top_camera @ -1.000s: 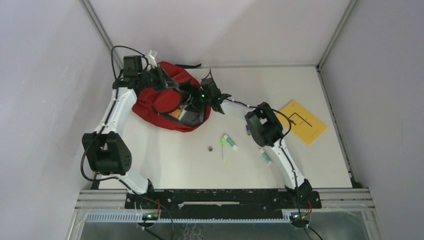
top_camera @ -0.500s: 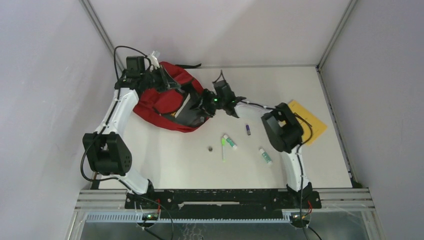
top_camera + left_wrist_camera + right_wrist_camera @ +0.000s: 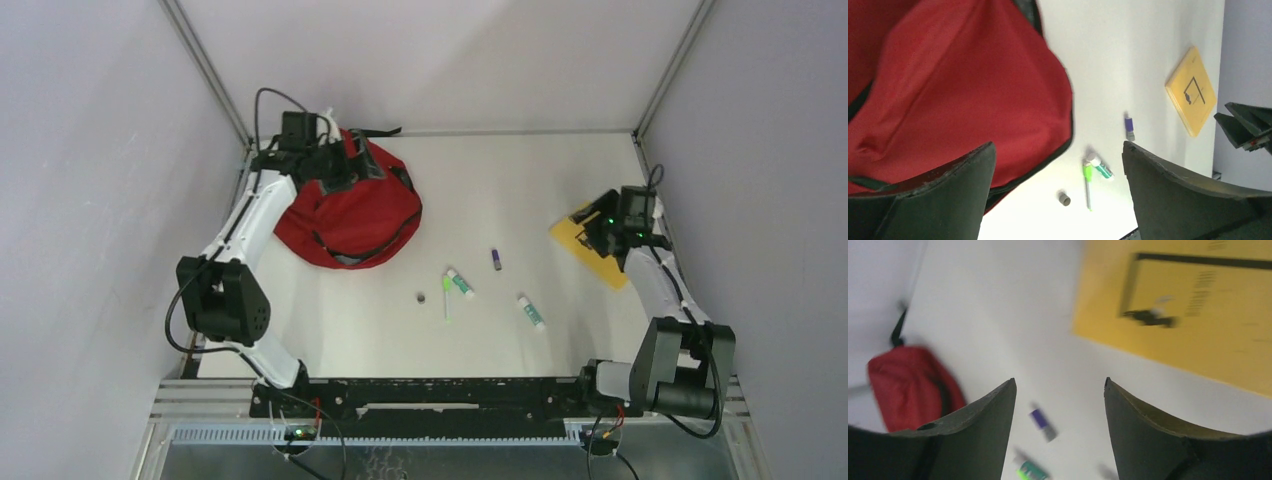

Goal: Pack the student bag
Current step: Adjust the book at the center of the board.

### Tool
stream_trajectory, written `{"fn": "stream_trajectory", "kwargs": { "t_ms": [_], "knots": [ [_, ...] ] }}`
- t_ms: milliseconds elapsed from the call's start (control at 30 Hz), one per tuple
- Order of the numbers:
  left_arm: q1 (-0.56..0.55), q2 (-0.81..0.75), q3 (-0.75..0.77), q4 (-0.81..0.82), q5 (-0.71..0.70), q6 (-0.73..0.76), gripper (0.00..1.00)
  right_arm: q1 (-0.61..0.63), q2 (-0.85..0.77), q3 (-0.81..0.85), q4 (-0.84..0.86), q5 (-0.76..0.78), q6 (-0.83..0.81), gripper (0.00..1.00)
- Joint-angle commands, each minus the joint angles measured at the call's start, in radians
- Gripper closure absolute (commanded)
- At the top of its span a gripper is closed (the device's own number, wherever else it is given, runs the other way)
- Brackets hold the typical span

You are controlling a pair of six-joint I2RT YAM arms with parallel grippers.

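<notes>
The student bag (image 3: 350, 218) is a red backpack lying slumped at the table's back left, its black zip edge facing the middle. In the left wrist view its red fabric (image 3: 948, 85) fills the upper left. My left gripper (image 3: 362, 167) hovers over the bag's rear top. It is open (image 3: 1058, 145), and nothing sits between its fingers. Far to the right, my right gripper (image 3: 592, 228) hangs over a yellow booklet (image 3: 600, 250), also open (image 3: 1059, 381) and holding nothing. The booklet (image 3: 1193, 305) fills that view's upper right.
Loose on the table's middle lie a purple stick (image 3: 495, 259), a green pen (image 3: 446, 297), a green-and-white glue stick (image 3: 460, 283), a second one (image 3: 530, 312) and a small grey cap (image 3: 422, 297). Frame posts and walls close the table's back and sides.
My left gripper opened and let go of the bag, which sagged flat. My right arm swung away from the bag's mouth to the far right, over the yellow booklet, with its jaws spreading wider.
</notes>
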Motion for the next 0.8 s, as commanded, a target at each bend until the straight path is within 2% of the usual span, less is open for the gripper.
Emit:
{"fn": "stream_trajectory", "kwargs": {
  "t_ms": [0,167,267,367,533,667,767],
  "knots": [
    [-0.187,-0.014,0.157,-0.01,-0.125,0.033,0.0,-0.135,-0.044,-0.017,-0.112,0.099,-0.093,0.26],
    [-0.368,0.126,0.278,0.017,-0.069,0.019,0.0,-0.324,-0.012,-0.03,-0.171,0.212,-0.078,0.26],
    [-0.443,0.223,0.328,0.072,-0.038,-0.004,0.0,-0.441,0.016,-0.084,-0.121,0.159,-0.066,0.26],
    [-0.482,0.341,0.4,0.137,0.026,-0.05,0.0,-0.507,0.065,-0.116,-0.051,0.097,-0.071,0.26],
    [-0.514,0.592,0.708,0.062,0.101,-0.071,0.03,-0.515,0.173,-0.112,0.039,0.033,-0.108,0.22],
    [-0.515,0.667,0.733,0.098,0.106,-0.107,0.01,-0.474,0.262,-0.099,0.1,-0.089,-0.14,0.22],
    [-0.511,0.682,0.723,0.103,0.104,-0.111,0.02,-0.377,0.284,-0.091,0.091,-0.119,-0.121,0.22]
  ]
}}
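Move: The yellow book lies about 10 cm to the right hand's right, level with it fore and aft and some 12 cm below. The purple marker is about 19 cm to the right hand's left and 5 back; the green glue stick is 12 left and 18 back. From the left hand the book is roughly 63 cm right, 7 back and 21 below, while the red backpack sits just beneath, 5 cm ahead and 5 left. Swing the open right gripper right and back, sinking about 10 cm and turning clockwise, then ease it some 4 cm forward so a finger meets the yellow book's right-hand edge. Meanwhile bring the left gripper about 30 cm right, off the red backpack towards the book, rising first, then dropping below its starting height, turned some 30 degrees clockwise, fingers kept wide open. ##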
